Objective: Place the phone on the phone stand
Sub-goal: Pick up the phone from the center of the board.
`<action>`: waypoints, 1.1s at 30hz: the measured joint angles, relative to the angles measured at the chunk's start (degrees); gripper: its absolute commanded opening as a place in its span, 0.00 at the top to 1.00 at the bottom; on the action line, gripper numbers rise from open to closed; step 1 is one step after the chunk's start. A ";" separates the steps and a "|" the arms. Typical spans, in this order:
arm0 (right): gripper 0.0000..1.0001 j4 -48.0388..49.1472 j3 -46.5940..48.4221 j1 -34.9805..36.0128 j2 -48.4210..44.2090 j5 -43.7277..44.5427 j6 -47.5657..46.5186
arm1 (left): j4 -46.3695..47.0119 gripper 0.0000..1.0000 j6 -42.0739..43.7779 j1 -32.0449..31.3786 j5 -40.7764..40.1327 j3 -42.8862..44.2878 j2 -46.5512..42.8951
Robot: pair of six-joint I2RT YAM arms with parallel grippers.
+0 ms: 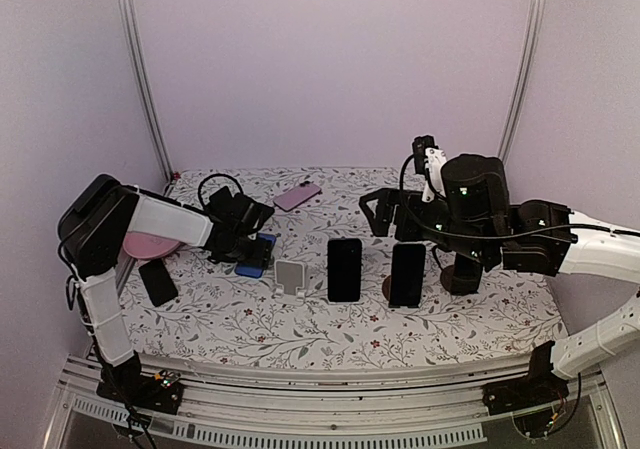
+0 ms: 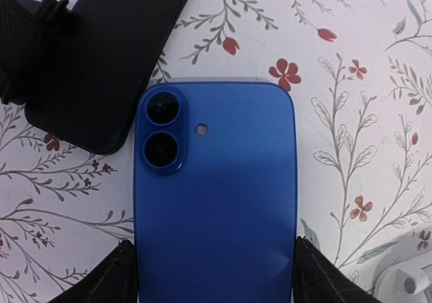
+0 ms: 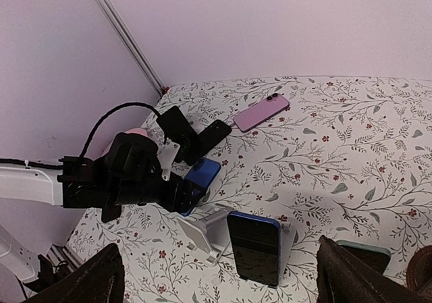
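Observation:
A blue phone (image 2: pixel 216 202) lies camera side up on the flowered tablecloth, left of centre (image 1: pixel 258 256). My left gripper (image 2: pixel 214 279) is down over its lower end, with one black fingertip pressed against each long edge, so it is shut on the phone. An empty white phone stand (image 1: pixel 291 275) sits just right of it and shows in the right wrist view (image 3: pixel 202 232) too. My right gripper (image 1: pixel 392 214) hangs above the table's right half, open wide, with nothing between its fingers (image 3: pixel 84 276).
A black phone (image 2: pixel 101 60) lies touching the blue one's top left corner. Two dark phones (image 1: pixel 344 269) (image 1: pixel 407 274) stand upright on stands at centre. A pink phone (image 1: pixel 297 196) lies at the back. Another black phone (image 1: pixel 157 281) and a pink plate (image 1: pixel 150 245) are at the left.

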 measured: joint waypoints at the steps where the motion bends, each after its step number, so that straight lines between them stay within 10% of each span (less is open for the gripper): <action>1: 0.01 0.00 0.00 0.00 0.00 -0.11 0.09 | 0.13 0.38 0.07 0.07 0.00 0.04 0.04; 33: 0.01 0.50 12.52 -4.31 15.78 -19.12 0.24 | -1.53 0.43 4.07 0.74 1.55 -9.01 -18.58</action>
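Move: The blue phone lies flat, already between the left fingers, its middle about at the hand point. From that hand the empty white stand is some 8 cm back and 8 cm right; the black phone on its stand is about 9 cm back and 20 cm right. A flat black phone lies about 12 cm straight ahead, with the black stand 9 cm left of it. From the right hand, the blue phone is roughly 14 cm ahead, 24 cm left and 30 cm below. The blue phone, still pinched by its long edges, is drawn about 3 cm back and 2 cm left almost level by the left hand, then lifted some 7 cm off the board, the fingers tipping slightly outward. The open right hand swings about 8 cm left towards it, ending with a little forward, sinking slightly and turning counter-clockwise. ##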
